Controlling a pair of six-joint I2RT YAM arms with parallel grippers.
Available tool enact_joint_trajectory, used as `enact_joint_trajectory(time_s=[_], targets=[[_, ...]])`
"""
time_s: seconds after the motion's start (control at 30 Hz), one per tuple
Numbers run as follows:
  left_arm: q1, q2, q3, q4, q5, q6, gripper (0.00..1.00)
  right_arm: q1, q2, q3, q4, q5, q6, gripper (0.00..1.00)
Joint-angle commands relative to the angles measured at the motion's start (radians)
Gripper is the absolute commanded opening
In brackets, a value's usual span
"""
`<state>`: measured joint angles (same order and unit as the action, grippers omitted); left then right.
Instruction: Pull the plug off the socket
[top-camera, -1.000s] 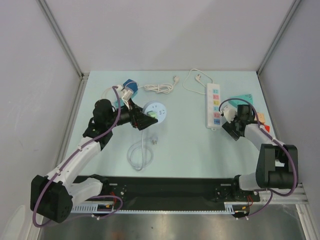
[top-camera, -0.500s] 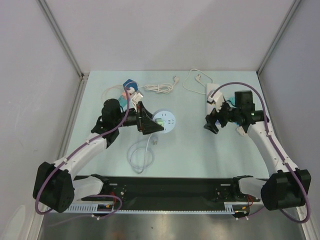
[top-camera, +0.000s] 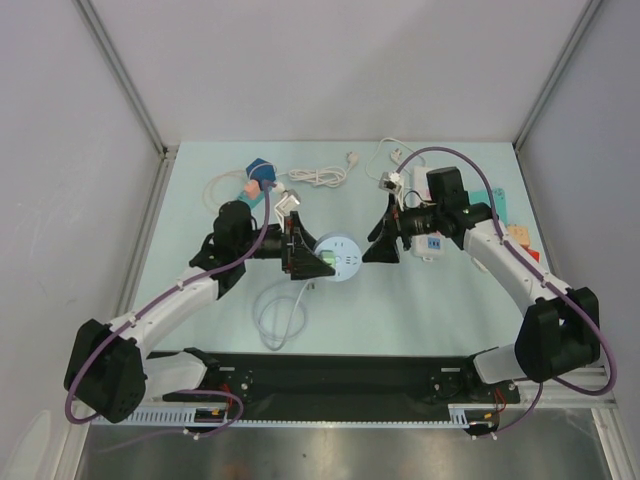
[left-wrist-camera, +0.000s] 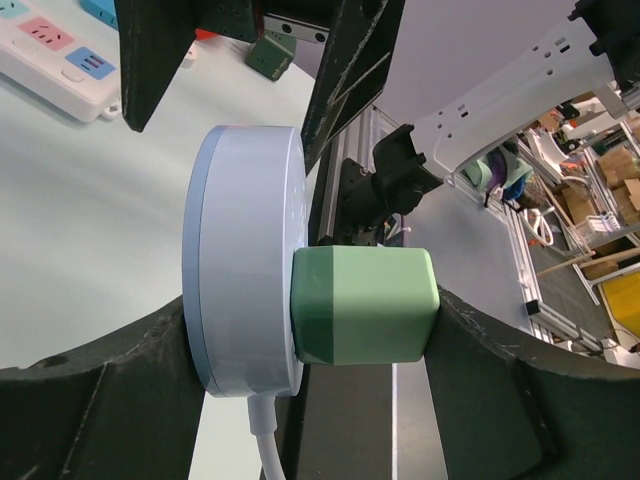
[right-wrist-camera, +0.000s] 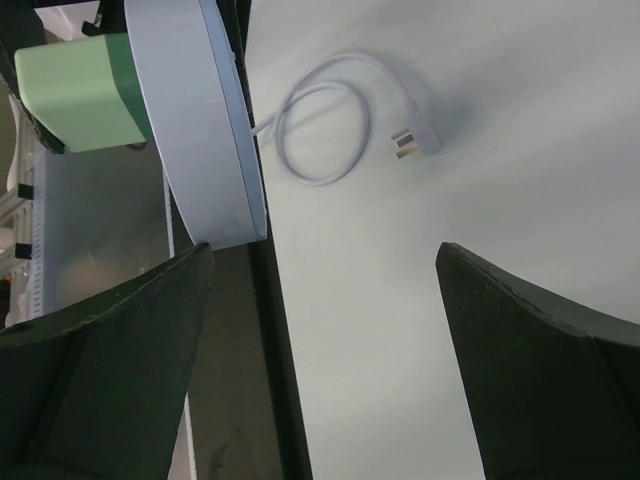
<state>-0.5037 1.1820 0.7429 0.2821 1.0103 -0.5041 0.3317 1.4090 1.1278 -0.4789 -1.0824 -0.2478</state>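
Note:
A round pale-blue socket (top-camera: 343, 254) with a green plug (top-camera: 325, 263) in its face sits mid-table. My left gripper (top-camera: 301, 250) is shut across both: in the left wrist view one finger presses the socket's back (left-wrist-camera: 240, 260) and the other the plug's end (left-wrist-camera: 365, 305). The socket's white cable (top-camera: 278, 305) coils toward the near edge. My right gripper (top-camera: 381, 246) is open and empty, just right of the socket. In the right wrist view the socket (right-wrist-camera: 195, 130) and plug (right-wrist-camera: 75, 90) lie beyond my left finger (right-wrist-camera: 110, 330), outside the jaws.
A white power strip (top-camera: 430, 243) with coloured outlets lies under the right arm. White cables (top-camera: 318, 176) and a blue object (top-camera: 260, 170) lie at the back. Coloured items (top-camera: 505, 215) sit at the right edge. The loose cable's pronged end (right-wrist-camera: 412, 140) lies on the table.
My left gripper has carried the socket and plug to the right. My right arm has swung left from the right edge over the power strip, its open gripper now beside the socket.

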Motion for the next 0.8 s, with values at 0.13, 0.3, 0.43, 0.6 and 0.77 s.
enact_joint_trajectory(time_s=[0.13, 0.3, 0.43, 0.6, 0.77], targets=[[-0.029, 0.016, 0.053, 0.075, 0.031, 0.006, 0.00, 0.067, -0.034, 0.004, 0.135, -0.103, 0.162, 0.97], [-0.033, 0.021, 0.055, 0.088, 0.030, -0.004, 0.00, 0.086, -0.031, -0.003, 0.174, -0.140, 0.206, 0.97], [-0.044, 0.031, 0.062, 0.100, 0.034, -0.013, 0.00, 0.104, -0.019, -0.013, 0.220, -0.149, 0.243, 0.95], [-0.048, 0.037, 0.073, 0.112, 0.024, -0.019, 0.00, 0.113, -0.010, -0.016, 0.212, -0.154, 0.243, 0.88], [-0.050, 0.048, 0.095, 0.112, 0.024, -0.017, 0.00, 0.118, -0.015, -0.025, 0.195, -0.157, 0.234, 0.74]])
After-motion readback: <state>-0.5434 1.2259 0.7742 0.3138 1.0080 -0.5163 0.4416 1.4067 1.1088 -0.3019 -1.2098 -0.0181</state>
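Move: The left hand already grips the round socket with the green plug on it; the socket's middle is about 2 cm ahead of that hand and 2 cm to its right, level with it, and the plug some 2 cm back and 1 cm up. From the open right hand the socket lies about 7 cm left, 4 cm back and 2 cm higher. The power strip is roughly 12 cm right of the right hand, 17 cm ahead and 20 cm below. Leftward, back and up, about 4 cm left, 4 cm back and 3 cm up, the right hand comes in to straddle the socket's free edge, its fingers tipping up and swinging back some 10 degrees. They start closing, but a touch isn't clear. The left hand keeps its hold and eases the socket 1 cm rightward to meet them. ##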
